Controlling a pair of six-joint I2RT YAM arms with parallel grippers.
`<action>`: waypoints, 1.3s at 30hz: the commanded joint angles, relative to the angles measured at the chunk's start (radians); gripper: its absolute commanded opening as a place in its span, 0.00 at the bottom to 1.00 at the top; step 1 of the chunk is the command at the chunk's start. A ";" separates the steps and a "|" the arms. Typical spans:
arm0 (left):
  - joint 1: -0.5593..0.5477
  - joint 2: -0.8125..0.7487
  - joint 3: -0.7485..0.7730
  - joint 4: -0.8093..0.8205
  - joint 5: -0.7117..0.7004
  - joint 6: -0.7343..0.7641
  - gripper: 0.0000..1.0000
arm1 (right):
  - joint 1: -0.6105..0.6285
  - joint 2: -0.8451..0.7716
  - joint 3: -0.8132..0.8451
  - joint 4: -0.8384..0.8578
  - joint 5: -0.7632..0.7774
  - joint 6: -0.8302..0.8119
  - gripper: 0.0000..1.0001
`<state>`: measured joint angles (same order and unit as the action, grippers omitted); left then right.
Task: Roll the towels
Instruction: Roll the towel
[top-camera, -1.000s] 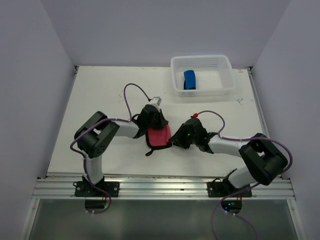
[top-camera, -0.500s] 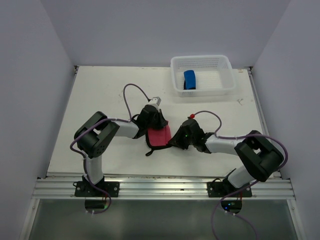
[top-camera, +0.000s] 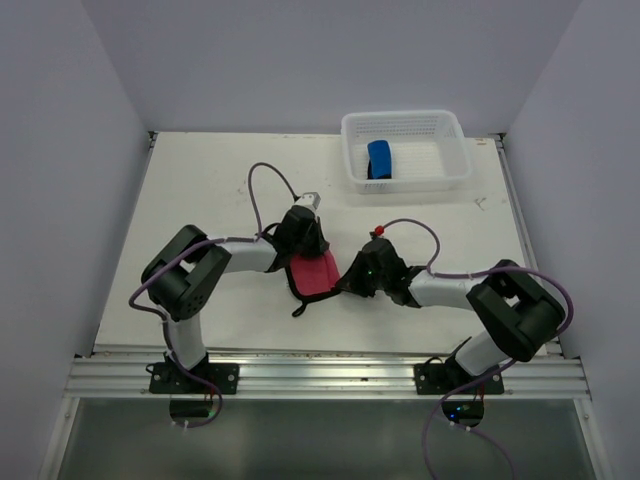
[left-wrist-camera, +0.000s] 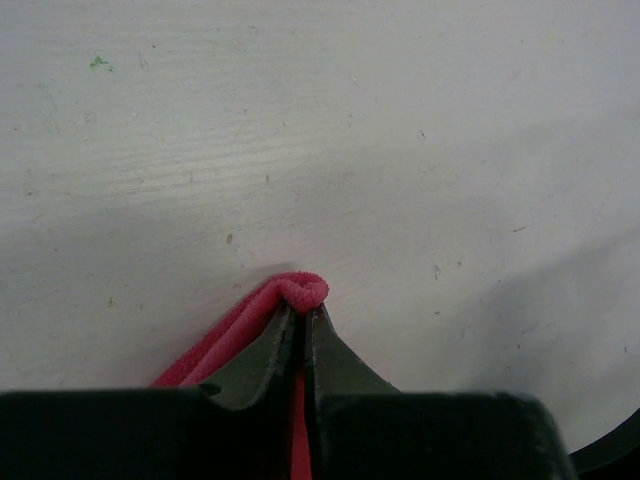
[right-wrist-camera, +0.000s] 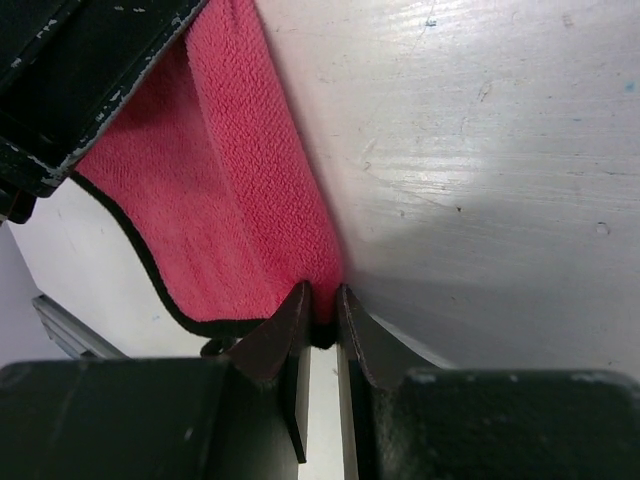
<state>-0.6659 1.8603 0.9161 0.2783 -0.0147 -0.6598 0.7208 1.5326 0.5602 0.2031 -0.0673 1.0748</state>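
Note:
The pink-red towel (top-camera: 316, 274), edged in black, lies folded on the table between my two arms. My left gripper (top-camera: 303, 252) is shut on the towel's far fold; in the left wrist view a red bulge of cloth (left-wrist-camera: 300, 290) sticks out past the left gripper (left-wrist-camera: 303, 312). My right gripper (top-camera: 351, 281) holds the towel's right corner. In the right wrist view the right gripper (right-wrist-camera: 322, 300) has its jaws pinched on the dark-edged corner of the pink-red towel (right-wrist-camera: 240, 200). The blue towel (top-camera: 380, 159) sits rolled up in the basket.
The white mesh basket (top-camera: 410, 185) stands at the back right of the table. A small grey mark (top-camera: 481, 202) lies in front of its right end. The left arm's black body (right-wrist-camera: 70, 70) fills the upper left of the right wrist view.
My right gripper has closed on the towel's right corner. The left gripper has kept its grip and barely moved.

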 joint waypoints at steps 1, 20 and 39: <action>0.011 -0.038 0.039 -0.172 -0.085 0.055 0.00 | 0.015 0.008 -0.026 -0.041 0.046 -0.079 0.00; 0.012 -0.150 0.079 -0.335 -0.122 0.039 0.00 | 0.080 -0.034 -0.019 -0.088 0.158 -0.130 0.00; 0.015 -0.165 0.384 -0.665 -0.142 0.055 0.42 | 0.207 -0.068 0.023 -0.145 0.336 -0.203 0.00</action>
<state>-0.6601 1.7203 1.2030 -0.2893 -0.1448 -0.6319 0.9104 1.4818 0.5739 0.1406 0.1974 0.9100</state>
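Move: The left fingers hold the far end of the red towel, its middle about 6 cm back and 3 cm left, a centimetre below. The basket stands some 27 cm ahead and 20 cm right of that hand. The right fingers pinch the near corner, the towel's middle about 5 cm ahead and 6 cm left, a centimetre below; the hanging loop lies 5 cm back and 9 cm left of them. Left hand drags the towel's far end about 5 cm left and back, opens, lifts off; right keeps pinching. ##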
